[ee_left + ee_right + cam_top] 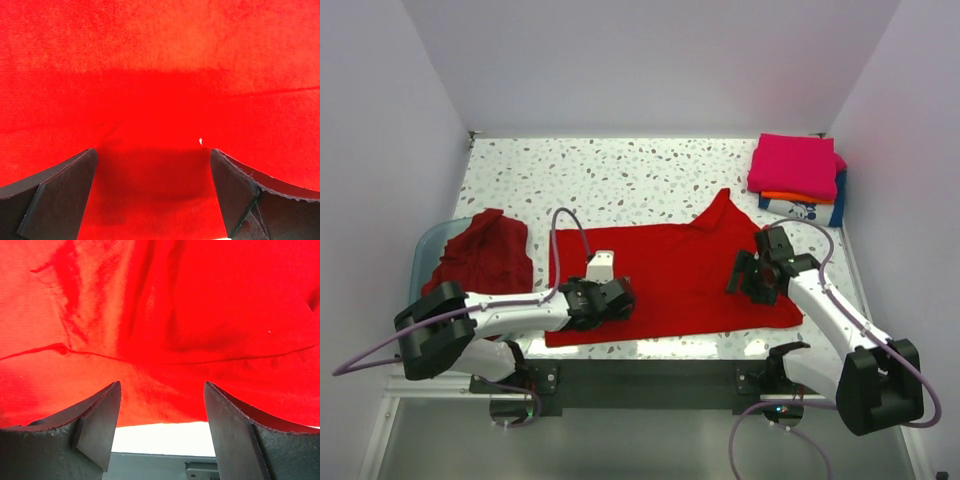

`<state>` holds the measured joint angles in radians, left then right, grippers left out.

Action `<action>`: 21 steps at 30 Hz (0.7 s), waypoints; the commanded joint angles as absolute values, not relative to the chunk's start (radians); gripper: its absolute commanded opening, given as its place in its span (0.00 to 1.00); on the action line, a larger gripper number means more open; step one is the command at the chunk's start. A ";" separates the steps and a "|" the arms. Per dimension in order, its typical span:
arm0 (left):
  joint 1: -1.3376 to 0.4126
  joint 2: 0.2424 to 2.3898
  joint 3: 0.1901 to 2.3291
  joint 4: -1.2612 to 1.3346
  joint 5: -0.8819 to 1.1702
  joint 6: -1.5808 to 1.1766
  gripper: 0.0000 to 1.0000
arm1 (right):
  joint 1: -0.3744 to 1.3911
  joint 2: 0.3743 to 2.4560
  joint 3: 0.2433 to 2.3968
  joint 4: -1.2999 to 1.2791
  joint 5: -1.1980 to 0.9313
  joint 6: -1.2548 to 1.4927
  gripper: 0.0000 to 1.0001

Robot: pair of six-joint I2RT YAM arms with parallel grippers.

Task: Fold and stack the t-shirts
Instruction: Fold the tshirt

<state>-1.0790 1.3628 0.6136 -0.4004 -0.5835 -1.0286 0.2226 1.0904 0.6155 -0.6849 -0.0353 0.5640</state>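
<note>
A bright red t-shirt (670,275) lies spread flat on the speckled table, with one corner peaking toward the back. My left gripper (618,298) hovers low over the shirt's front left part. In the left wrist view it (152,157) stands open, with only red cloth (160,75) between its fingers (55,195). My right gripper (747,275) is over the shirt's right side. It (162,390) is open above the hem (165,410), holding nothing. At the back right sits a folded stack of t-shirts, magenta (795,165) on top, then orange, then white with blue print (807,209).
A translucent teal tub (428,250) at the left edge holds crumpled dark red shirts (480,255). The white table edge (160,437) and grey frame (150,465) show just past the hem. White walls close in the table on three sides.
</note>
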 commanded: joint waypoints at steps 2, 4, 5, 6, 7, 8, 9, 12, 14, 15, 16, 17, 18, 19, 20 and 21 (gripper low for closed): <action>-1.088 1.277 0.735 -0.550 -0.604 -1.014 1.00 | 0.227 1.072 0.710 -0.749 -0.012 0.542 0.71; -1.068 1.256 0.799 -0.574 -0.620 -0.956 1.00 | 0.227 1.078 0.748 -0.752 -0.012 0.531 0.71; -1.051 1.249 0.824 -0.586 -0.621 -0.930 1.00 | 0.229 1.084 0.762 -0.744 -0.015 0.526 0.71; -1.026 1.241 0.865 -0.600 -0.608 -0.870 1.00 | 0.227 1.104 0.779 -0.738 -0.015 0.522 0.72; -0.967 1.236 0.882 -0.603 -0.595 -0.838 1.00 | 0.226 1.120 0.823 -0.735 -0.011 0.508 0.72; -0.931 1.230 0.899 -0.606 -0.566 -0.804 1.00 | 0.227 1.138 0.851 -0.735 -0.009 0.500 0.72; -0.898 1.227 0.929 -0.606 -0.554 -0.742 1.00 | 0.229 1.187 0.880 -0.736 -0.012 0.491 0.72; -0.789 1.232 1.010 -0.638 -0.537 -0.642 1.00 | 0.227 1.273 1.017 -0.739 -0.003 0.457 0.72; -0.709 1.245 1.057 -0.646 -0.493 -0.591 1.00 | 0.224 1.371 1.127 -0.729 0.021 0.439 0.71; -0.678 1.253 1.099 -0.643 -0.467 -0.536 1.00 | 0.219 1.406 1.165 -0.726 0.025 0.433 0.71; -0.611 1.264 1.121 -0.641 -0.442 -0.511 1.00 | 0.216 1.490 1.245 -0.721 0.020 0.420 0.70; -0.574 1.293 1.143 -0.647 -0.421 -0.488 1.00 | 0.204 1.531 1.287 -0.719 0.012 0.416 0.70; -0.542 1.310 1.182 -0.650 -0.388 -0.447 1.00 | 0.196 1.581 1.328 -0.722 0.002 0.411 0.70; -0.490 1.325 1.199 -0.656 -0.379 -0.428 1.00 | 0.190 1.624 1.409 -0.730 -0.005 0.404 0.69; -0.468 1.353 1.213 -0.658 -0.373 -0.413 1.00 | 0.180 1.706 1.446 -0.732 -0.026 0.400 0.69; -0.448 1.362 1.221 -0.654 -0.365 -0.384 1.00 | 0.173 1.742 1.480 -0.730 -0.034 0.399 0.68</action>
<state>-0.5129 1.3231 1.1683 -0.6247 -0.4320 -0.5255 0.1997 1.6398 1.3773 -0.7307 -0.0139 0.4370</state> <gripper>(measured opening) 0.997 0.686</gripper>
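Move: The red t-shirt's far left corner lies about 14 cm ahead of the left hand, 11 cm to its left and a couple of centimetres lower; the basket of dark-red cloth is some 28 cm left and 4 cm ahead. From the right hand, the sleeve sticking out of the far edge is about 18 cm ahead, 7 cm left and 4 cm lower, with the folded stack some 28 cm ahead and 8 cm right. The t-shirt, already drawn back, is left lying as both open hands go to its far side. The left comes free of the cloth, rising almost straight at first, then sweeping forward and left to end about 17 cm higher, near above the far left corner. The right, already clear, travels some 18 cm forward and half as far up towards the sleeve; both wrists tip their fingers up about 10 degrees. ##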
